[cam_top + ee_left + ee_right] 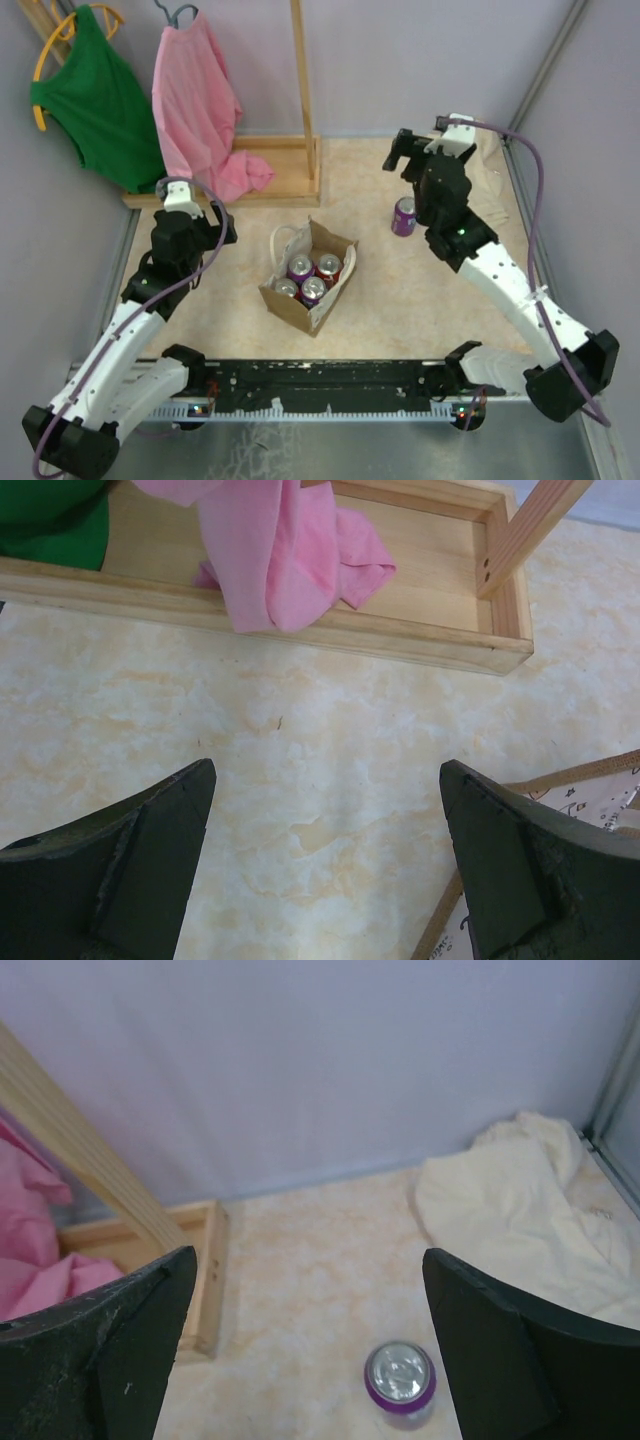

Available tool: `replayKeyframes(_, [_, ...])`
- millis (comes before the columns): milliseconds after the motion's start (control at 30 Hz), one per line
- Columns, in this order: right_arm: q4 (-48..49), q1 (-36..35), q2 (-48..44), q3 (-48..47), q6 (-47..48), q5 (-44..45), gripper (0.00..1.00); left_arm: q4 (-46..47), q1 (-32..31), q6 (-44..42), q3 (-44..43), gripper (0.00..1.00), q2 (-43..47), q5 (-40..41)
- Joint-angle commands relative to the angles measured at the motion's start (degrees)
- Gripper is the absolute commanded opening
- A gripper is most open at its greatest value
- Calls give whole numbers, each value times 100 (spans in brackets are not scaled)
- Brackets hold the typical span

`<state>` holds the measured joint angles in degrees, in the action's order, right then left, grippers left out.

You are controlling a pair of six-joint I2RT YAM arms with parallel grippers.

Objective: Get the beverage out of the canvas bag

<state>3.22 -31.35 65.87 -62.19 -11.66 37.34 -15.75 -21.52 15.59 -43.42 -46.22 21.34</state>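
Note:
The tan canvas bag stands open in the middle of the table, with several purple and red cans upright inside. One purple beverage can stands alone on the table to the bag's right. My right gripper hovers above and just behind that can, open, with nothing between its fingers. To the left of the bag, my left gripper is open over bare table. A corner of the bag shows at its right finger.
A wooden rack base lies at the back, with a pink shirt draped into it and a green shirt beside it. A cream cloth lies in the back right corner. Walls close in on the left, back and right.

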Motion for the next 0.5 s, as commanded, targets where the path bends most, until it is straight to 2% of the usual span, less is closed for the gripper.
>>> replayKeyframes(0, [-1017, -144, -125, -779, 209, -944, 90, 193, -18, 18, 5, 100, -5, -54])
replayKeyframes(167, [-1918, -943, 212, -1252, 300, -915, 80, 187, -17, 23, -23, 100, -45, -153])
replayKeyframes(367, [-2543, -2252, 793, -1421, 410, -573, 78, 177, -20, 30, 57, 100, 14, -147])
replayKeyframes(467, [-2681, -2511, 1099, -1452, 244, -816, 76, 244, -18, 55, 122, 100, 21, -181])
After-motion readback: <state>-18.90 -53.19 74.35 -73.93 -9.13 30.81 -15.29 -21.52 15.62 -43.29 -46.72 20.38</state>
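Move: From the open right hand the red can in the bag lies about 19 cm left, 11 cm back and 25 cm below. A purple can sits some 8 cm to the red can's left, level with it; another stands about 7 cm nearer and 5 cm left of it. The standing can is 4 cm ahead of the right hand, 2 cm right. From the left hand the red can is roughly 27 cm right, 5 cm back. Right hand sweeps about 15 cm left and back towards the bag, rising then dipping, turning counter-clockwise, fingers narrowing. ##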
